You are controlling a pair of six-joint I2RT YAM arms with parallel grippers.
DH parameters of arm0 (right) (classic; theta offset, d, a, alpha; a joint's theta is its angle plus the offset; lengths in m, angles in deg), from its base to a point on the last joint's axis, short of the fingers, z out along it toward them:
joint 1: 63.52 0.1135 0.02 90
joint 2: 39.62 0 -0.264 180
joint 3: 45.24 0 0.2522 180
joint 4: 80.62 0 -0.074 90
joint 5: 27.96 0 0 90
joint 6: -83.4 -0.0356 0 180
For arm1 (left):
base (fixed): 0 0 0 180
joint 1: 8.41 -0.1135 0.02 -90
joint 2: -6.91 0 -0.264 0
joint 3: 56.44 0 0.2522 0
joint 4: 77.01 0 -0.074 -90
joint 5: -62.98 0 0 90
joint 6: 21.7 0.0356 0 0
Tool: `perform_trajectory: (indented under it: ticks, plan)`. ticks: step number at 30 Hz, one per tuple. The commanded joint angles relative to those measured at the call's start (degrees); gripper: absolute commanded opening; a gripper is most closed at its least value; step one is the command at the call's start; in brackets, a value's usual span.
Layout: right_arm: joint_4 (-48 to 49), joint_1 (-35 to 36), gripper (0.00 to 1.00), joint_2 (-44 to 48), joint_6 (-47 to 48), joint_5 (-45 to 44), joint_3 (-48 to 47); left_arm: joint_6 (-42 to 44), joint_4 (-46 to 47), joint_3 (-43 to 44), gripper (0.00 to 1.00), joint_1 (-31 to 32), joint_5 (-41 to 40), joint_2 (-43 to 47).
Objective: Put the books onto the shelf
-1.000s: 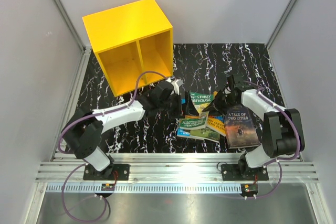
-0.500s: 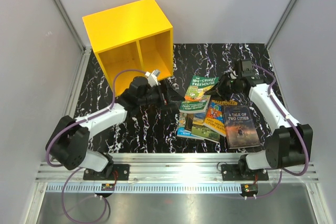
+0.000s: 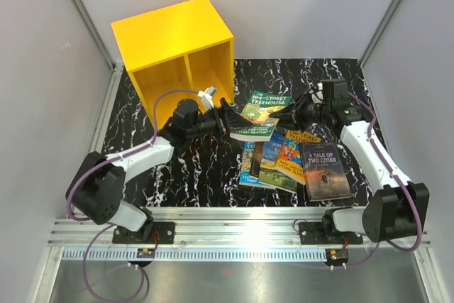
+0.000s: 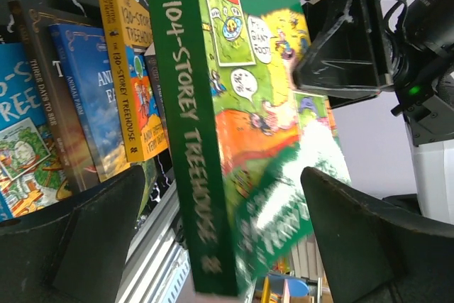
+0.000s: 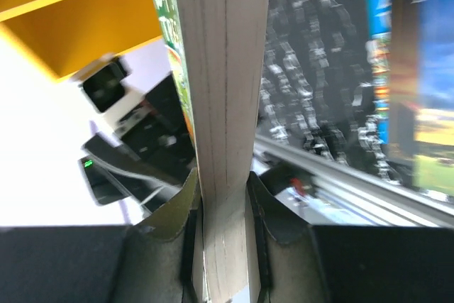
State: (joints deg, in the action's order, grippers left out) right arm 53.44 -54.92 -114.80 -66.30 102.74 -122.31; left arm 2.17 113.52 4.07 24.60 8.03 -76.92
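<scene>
My right gripper (image 3: 292, 113) (image 5: 223, 200) is shut on the page edge of a green book (image 3: 265, 106) (image 5: 221, 69) titled "The 104-Storey Treehouse" and holds it above the table. My left gripper (image 3: 228, 114) (image 4: 227, 204) is open at the book's other side. The green spine (image 4: 190, 140) stands between its wide-apart fingers (image 4: 78, 239), and neither finger presses on it. Several other books (image 3: 273, 155) lie overlapping on the black marbled table. The yellow shelf (image 3: 174, 51) (image 5: 64, 19) stands at the back left, its two compartments facing the arms.
A dark "A Tale of Two Cities" book (image 3: 325, 169) lies flat at the right of the pile. Grey walls enclose the table on three sides. A metal rail (image 3: 241, 228) runs along the near edge by the arm bases.
The right gripper has lifted the green book off the pile and carried it left and back. The left arm has risen, bringing its open jaws around the book's spine.
</scene>
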Motion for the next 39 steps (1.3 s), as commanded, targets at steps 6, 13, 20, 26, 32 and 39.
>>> perform_trajectory:
  ticks: [6,13,20,26,32,39]
  plan:
    - [15.6,0.3,0.0,4.2,-11.8,11.4,2.6,-3.3,7.2,3.4,0.92,0.2,3.0,-2.2]
    - [16.6,0.3,0.0,4.9,-9.4,13.7,5.9,-6.5,10.2,7.8,0.53,-0.2,5.3,-3.6]
    - [18.2,0.3,0.0,4.6,-8.3,17.6,7.5,-11.8,18.7,8.1,0.8,-1.3,12.2,-5.1]
    - [18.9,0.3,0.0,6.3,-7.9,20.7,6.9,-22.3,34.8,4.6,0.88,-2.6,17.4,-6.4]
    - [21.3,0.3,0.0,6.6,-8.5,24.8,6.8,-21.9,33.6,2.7,0.76,-2.6,20.2,-4.7]
    - [24.6,1.9,0.0,7.7,-9.7,27.7,9.0,-9.1,12.1,4.3,0.38,-2.6,19.8,-1.1]
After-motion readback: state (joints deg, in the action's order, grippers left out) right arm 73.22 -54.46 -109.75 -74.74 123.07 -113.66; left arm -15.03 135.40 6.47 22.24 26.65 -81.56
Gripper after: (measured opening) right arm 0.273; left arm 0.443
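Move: The 104-Storey Treehouse is held in the air by the right hand at its page edge; its middle lies about 6 cm left, 1 ahead of and 3 below that hand. The open left hand has its fingers around the spine side, with the book's middle about 5 cm right of it and 2 ahead. From the left hand, Animal Farm lies some 10 cm right, 4 back and 20 below; the yellow shelf stands roughly 20 cm left and 20 ahead, its middle lower. The 104-Storey Treehouse, still pinched by its page edge, is carried up about 5 cm and back about 4 by the right hand, drifting left towards the left gripper while the wrist rolls its left side up and turns counter-clockwise, over 20 degrees in all. The left hand rises some 6 cm with the spine between its fingers, later easing back and turning clockwise; its fingers half close, reopen, then close to under half. ##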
